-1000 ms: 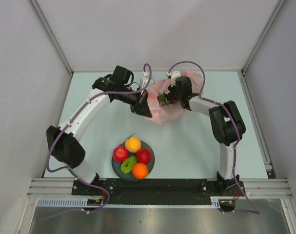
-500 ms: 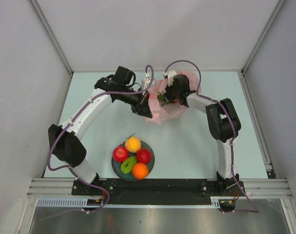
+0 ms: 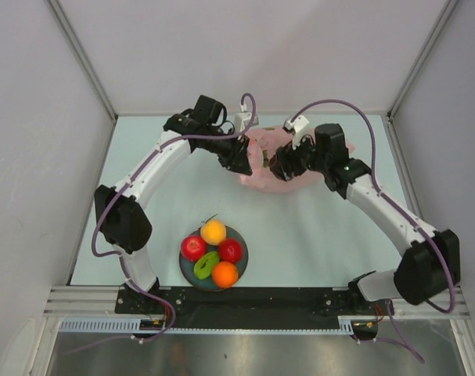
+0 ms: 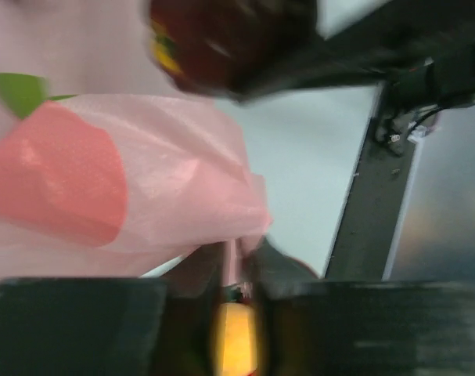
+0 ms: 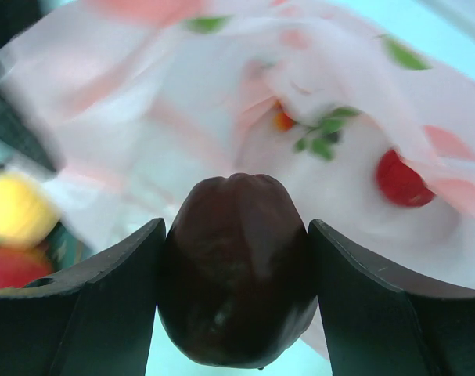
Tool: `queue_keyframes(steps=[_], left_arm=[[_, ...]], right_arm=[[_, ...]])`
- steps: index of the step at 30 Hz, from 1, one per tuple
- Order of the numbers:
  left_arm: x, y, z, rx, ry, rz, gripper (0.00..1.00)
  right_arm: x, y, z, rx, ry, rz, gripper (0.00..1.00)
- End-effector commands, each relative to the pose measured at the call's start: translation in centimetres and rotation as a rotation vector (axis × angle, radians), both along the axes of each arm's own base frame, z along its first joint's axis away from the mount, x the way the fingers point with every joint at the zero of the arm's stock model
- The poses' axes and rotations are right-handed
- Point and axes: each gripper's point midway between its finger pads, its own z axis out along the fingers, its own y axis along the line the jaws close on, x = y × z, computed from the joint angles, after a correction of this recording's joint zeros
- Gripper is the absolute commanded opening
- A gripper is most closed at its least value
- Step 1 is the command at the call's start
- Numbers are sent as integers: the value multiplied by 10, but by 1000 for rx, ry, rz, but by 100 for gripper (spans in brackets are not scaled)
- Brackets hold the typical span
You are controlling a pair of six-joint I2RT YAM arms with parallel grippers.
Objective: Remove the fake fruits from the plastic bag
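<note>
The pink plastic bag point(image 3: 262, 163) lies at the back middle of the table and fills both wrist views point(image 4: 135, 180) point(image 5: 245, 102). My left gripper point(image 3: 241, 160) is shut on a fold of the bag's edge point(image 4: 235, 262). My right gripper point(image 3: 278, 167) is shut on a dark maroon fruit point(image 5: 237, 278), held over the bag's middle; the fruit also shows in the left wrist view point(image 4: 214, 47). On the dark round plate point(image 3: 241, 266) lie a yellow-orange fruit point(image 3: 214, 232), two red apples point(image 3: 193, 247) point(image 3: 231, 251), a green piece point(image 3: 206, 264) and an orange point(image 3: 224, 274).
The plate stands near the front middle, between the arm bases. White walls close in the table at the back and on both sides. A black rail point(image 3: 253, 299) runs along the near edge.
My right arm has stretched out and its gripper has drawn back to the right with the maroon fruit. My left gripper has shifted a little right and back, still pinching the bag.
</note>
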Motion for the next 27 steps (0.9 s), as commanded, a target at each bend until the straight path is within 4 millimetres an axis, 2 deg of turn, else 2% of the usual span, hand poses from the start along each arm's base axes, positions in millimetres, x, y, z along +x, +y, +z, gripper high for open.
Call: queue_keyframes(steps=[1,3,4,5,6,7,8,9,11,12,13,14,15,17,18,19,21,22,23,25,26,27], left_arm=[[15,-1,22,-6,-77,56,67],[14,2,29,-6,-80,85,87],[12,5,33,-18,-76,88,93],[7,9,46,-38,-95,88,97],[3,13,48,-38,-95,92,100],[3,20,50,-31,-111,112,100],[-2,28,64,-41,-146,130,100],[-6,33,61,-32,-142,143,100],[-7,53,68,-23,-166,201,100],[-17,65,75,-27,-188,228,100],[-18,79,77,-23,-197,269,100],[-19,90,79,-15,-210,305,100],[-32,103,86,-24,-235,340,100],[-38,128,91,-21,-262,421,100],[-44,136,84,-13,-256,440,100],[-55,149,96,-29,-311,482,100],[-68,158,88,-30,-309,514,100],[-79,166,99,-58,-351,542,100],[-84,170,100,-70,-356,557,100],[-93,178,98,-86,-350,590,100],[-100,180,102,-97,-369,595,100],[-102,182,100,-95,-373,603,100]], right_arm=[[-63,5,1,-51,-30,177,49],[-91,14,19,-59,-111,253,49],[-102,18,21,-74,-133,287,49],[-112,18,32,-95,-201,314,49],[-134,35,31,-107,-229,399,49],[-144,41,29,-125,-255,436,49],[-152,46,28,-161,-302,460,49],[-173,60,24,-169,-319,528,49],[-187,74,23,-185,-350,568,49],[-194,83,19,-193,-356,594,49],[-214,101,26,-163,-389,654,50],[-221,110,27,-150,-398,681,50],[-229,119,27,-142,-400,708,51],[-248,146,21,-142,-399,786,52],[-253,155,19,-136,-396,813,52],[-265,172,10,-129,-389,859,53],[-280,194,15,-87,-412,917,53],[-285,207,-1,-101,-387,945,53],[-292,217,3,-82,-395,966,53],[-298,230,-6,-99,-393,994,52],[-302,238,-19,-122,-387,1016,52],[-303,244,-18,-116,-397,1020,51]])
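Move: The right hand already holds the dark fruit; the plate it goes to lies about 21 cm back, 20 cm to its left and 19 cm below. From that same hand the peach on the plate's far edge is 13 cm back and 20 cm left, the orange 26 cm back and 16 cm left. The bag's middle is roughly 14 cm ahead, 7 cm right. The left hand, at the bag's edge, has that middle some 13 cm ahead and 15 cm to its right. Back and then increasingly to the left, the right hand swings the dark fruit from beside the bag to over the plate, about 30 cm back and 20 cm across, turning some 55 degrees counter-clockwise, rising slightly before it sinks; its grip stays shut on the fruit. The left hand opens wide, lets go of the bag's edge and withdraws left, up and back. ##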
